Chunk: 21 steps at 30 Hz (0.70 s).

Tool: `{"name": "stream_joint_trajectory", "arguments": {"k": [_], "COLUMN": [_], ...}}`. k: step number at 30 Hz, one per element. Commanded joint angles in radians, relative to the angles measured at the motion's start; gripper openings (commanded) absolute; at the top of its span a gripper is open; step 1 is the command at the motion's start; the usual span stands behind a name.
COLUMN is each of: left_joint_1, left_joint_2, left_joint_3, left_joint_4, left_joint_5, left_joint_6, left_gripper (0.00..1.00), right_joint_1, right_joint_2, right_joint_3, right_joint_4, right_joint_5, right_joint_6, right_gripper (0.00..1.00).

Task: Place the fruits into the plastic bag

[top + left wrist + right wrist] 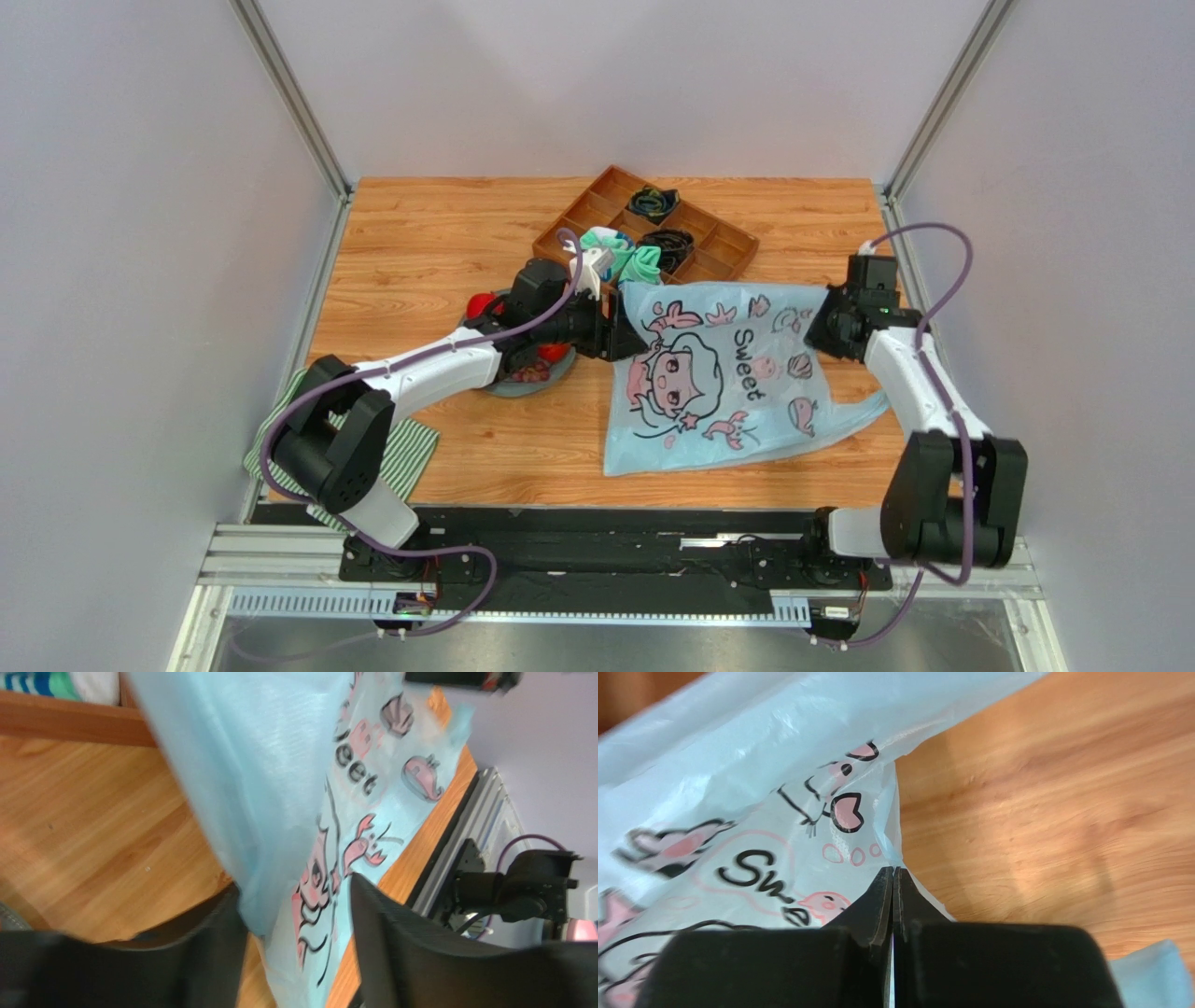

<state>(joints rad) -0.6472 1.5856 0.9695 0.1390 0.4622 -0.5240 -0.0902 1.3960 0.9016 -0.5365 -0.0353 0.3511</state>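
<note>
The light-blue plastic bag (716,381) with the cartoon girl is partly lifted off the middle of the table. My left gripper (622,336) is at its upper left corner. Its jaws stand open (298,906) with a raised fold of the bag (281,798) between them. My right gripper (811,325) is at the bag's upper right edge. It is shut (894,875) on the thin rim of the bag (759,798). A red fruit (481,304) shows beside my left arm. The other fruits (540,367) on the grey plate are mostly hidden under that arm.
A wooden compartment tray (723,252) at the back holds black cable coils and a teal cloth (627,261). The grey plate (522,388) lies under my left forearm. A green-striped cloth (410,455) hangs at the front left table edge.
</note>
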Motion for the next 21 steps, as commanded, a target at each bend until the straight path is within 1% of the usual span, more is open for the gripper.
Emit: {"name": "stream_joint_trajectory", "arguments": {"k": [1,3,4,6,7,9,10,12,13,16,17,18,21], "left_joint_1": [0.001,0.001,0.001,0.001,0.001,0.001,0.001,0.001,0.001,0.001,0.001,0.001,0.001], "left_joint_2": [-0.062,-0.094,-0.107,-0.145,-0.159,-0.199,-0.213,-0.252,-0.263,-0.311,-0.321,-0.347,-0.383], "left_joint_3": [0.006,0.002,0.001,0.001,0.001,0.003,0.002,-0.002,-0.003,-0.008,-0.011,-0.011,0.0], "left_joint_4": [0.042,0.043,0.039,0.022,0.013,-0.022,-0.036,-0.071,-0.084,-0.122,-0.121,-0.112,-0.069], "left_joint_5": [0.032,0.029,0.014,-0.011,-0.045,-0.085,-0.127,-0.167,-0.21,-0.272,-0.276,-0.278,-0.257], "left_joint_6": [0.009,0.01,0.013,0.015,0.019,0.031,0.044,0.062,0.079,0.111,0.117,0.119,0.121], "left_gripper": [0.73,0.77,0.84,0.87,0.97,0.98,0.98,0.98,0.98,0.98,0.98,0.98,0.98], "right_joint_1": [0.004,0.004,0.004,0.004,0.004,0.006,0.006,0.015,0.024,0.085,0.134,0.153,0.242], "right_joint_2": [-0.181,-0.212,-0.239,-0.261,-0.279,-0.295,-0.314,-0.336,-0.351,-0.387,-0.396,-0.402,-0.419], "right_joint_3": [0.178,0.25,0.276,0.316,0.353,0.39,0.413,0.422,0.415,0.404,0.389,0.376,0.317], "right_joint_4": [-0.028,-0.029,-0.02,-0.004,0.027,0.046,0.067,0.098,0.128,0.141,0.138,0.141,0.133], "right_joint_5": [0.113,0.139,0.141,0.108,0.086,0.031,0.0,-0.064,-0.077,-0.115,-0.129,-0.153,-0.146], "right_joint_6": [-0.015,-0.024,-0.041,-0.066,-0.104,-0.13,-0.139,-0.167,-0.178,-0.236,-0.247,-0.253,-0.288], "right_gripper": [0.0,0.0,0.0,0.0,0.0,0.0,0.0,0.0,0.0,0.0,0.0,0.0,0.0]}}
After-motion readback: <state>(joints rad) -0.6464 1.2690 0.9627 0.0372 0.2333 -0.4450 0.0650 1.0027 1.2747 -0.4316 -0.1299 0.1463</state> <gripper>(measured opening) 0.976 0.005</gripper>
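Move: The thin bag is stretched between the hands: its middle lies about 11 cm left of the right hand, 4 cm back and 4 cm lower. The wooden tray is 19 cm ahead of the right hand and 25 cm to its left, near table height. From the left hand, the bag's middle is about 18 cm right, 2 cm back and 10 cm below; the fruit plate sits roughly 19 cm left, 5 cm ahead and 12 cm below. The bag, still pinched in the shut right fingers, is whipped up about 30 cm off the table, fast at first, then slowing and veering left; the right wrist tips up some 50 degrees until its fingers point nearly level forward. The left fingers, already half open on the bag's other end, spread wide and come clear, that hand rising about 10 cm and going left towards the plate, tilting up a little. ##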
